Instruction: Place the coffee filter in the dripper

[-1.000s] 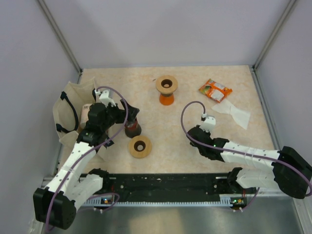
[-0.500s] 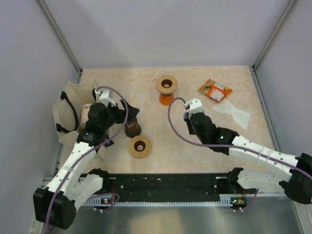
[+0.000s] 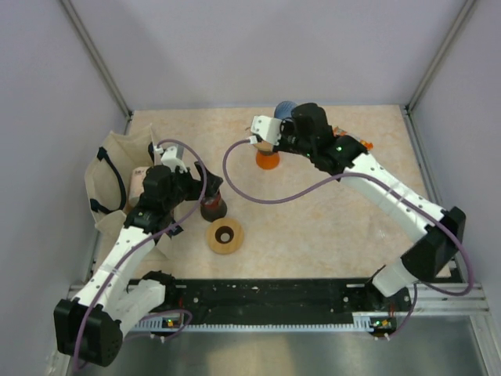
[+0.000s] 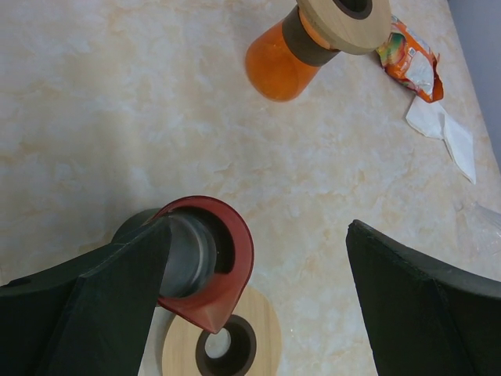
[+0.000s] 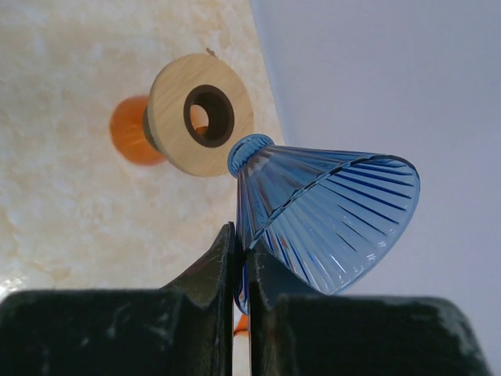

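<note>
My right gripper (image 5: 243, 244) is shut on the rim of a blue ribbed coffee filter (image 5: 329, 219), held in the air just above and beside an orange vessel with a wooden collar (image 5: 200, 117). In the top view the right gripper (image 3: 283, 119) holds the coffee filter at the far middle, over the orange vessel (image 3: 268, 159). A white paper napkin (image 4: 445, 133) lies flat on the table at the right; in the top view the right arm hides it. My left gripper (image 4: 258, 235) is open, its left finger against a dark red funnel-shaped piece (image 4: 223, 258).
A loose wooden ring (image 3: 225, 235) lies near the front, just below the dark red piece (image 3: 213, 206). An orange snack packet (image 4: 407, 59) lies beside the napkin. A beige cloth bag (image 3: 117, 168) sits at the left edge.
The right arm has swung from the near right of the table up to the far middle, over the orange vessel, and now shows the blue coffee filter in its jaws. The left arm has not moved.
</note>
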Available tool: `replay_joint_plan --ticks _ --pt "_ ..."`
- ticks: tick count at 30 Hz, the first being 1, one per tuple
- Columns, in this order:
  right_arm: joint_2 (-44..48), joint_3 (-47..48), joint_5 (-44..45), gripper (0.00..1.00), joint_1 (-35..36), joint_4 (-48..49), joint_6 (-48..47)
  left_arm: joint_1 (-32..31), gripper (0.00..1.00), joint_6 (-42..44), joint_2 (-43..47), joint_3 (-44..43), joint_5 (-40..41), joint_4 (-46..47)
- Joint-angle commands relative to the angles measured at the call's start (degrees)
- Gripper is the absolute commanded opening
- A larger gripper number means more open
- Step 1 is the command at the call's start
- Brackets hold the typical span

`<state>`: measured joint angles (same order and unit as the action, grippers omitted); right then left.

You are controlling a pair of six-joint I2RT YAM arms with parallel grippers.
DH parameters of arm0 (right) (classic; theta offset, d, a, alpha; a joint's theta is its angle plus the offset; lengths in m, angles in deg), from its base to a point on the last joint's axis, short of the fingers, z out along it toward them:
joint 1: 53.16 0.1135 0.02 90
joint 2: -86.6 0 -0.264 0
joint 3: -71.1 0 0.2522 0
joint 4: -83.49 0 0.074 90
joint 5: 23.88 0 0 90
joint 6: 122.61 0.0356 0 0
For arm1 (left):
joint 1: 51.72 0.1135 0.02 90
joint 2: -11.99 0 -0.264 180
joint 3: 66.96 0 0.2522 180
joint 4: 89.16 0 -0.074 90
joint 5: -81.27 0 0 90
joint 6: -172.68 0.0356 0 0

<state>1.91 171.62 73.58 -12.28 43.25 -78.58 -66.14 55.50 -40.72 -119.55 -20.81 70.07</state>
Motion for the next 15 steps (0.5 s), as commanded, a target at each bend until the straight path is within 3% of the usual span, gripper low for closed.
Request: replay_joint_plan --ticks 1,7,15 --pt "-5.92 10.95 -6.39 0.00 -2.12 -8.93 -22.47 -0.09 0.99 1.16 0.33 -3.01 1.62 0.06" --pt "-14.70 20.35 -9.14 0.00 -3.18 -17.62 -35.75 -0.18 0.99 1.34 0.85 -3.62 3.02 -1.87" --pt "-27.36 35.39 -5.79 0.00 -4.06 -26.50 -40.95 -0.18 0.99 0.99 1.64 -2.74 4.16 -2.05"
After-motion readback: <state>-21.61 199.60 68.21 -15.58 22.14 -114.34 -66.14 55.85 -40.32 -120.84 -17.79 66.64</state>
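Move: The wooden dripper, the open-holed collar on the orange carafe that the coffee filter is taken to, lies about 5 cm ahead of the right hand, 7 cm to its left and some 14 cm below. The orange snack bag lies on the table about 9 cm ahead of that hand and 15 cm to its right; the red-rimmed cup stands some 9 cm back and 22 cm to its left. From the left hand, the dripper is about 12 cm ahead, 15 cm to the right and 3 cm lower. The blue coffee filter, still pinched by its side wall in the shut right fingers, is carried about 7 cm forward with some 3 cm each of left and down, towards the dripper. As it travels the right wrist rolls some 35 degrees, its left side dropping, and swings about 20 degrees counter-clockwise, so the fingers point more steeply down. ##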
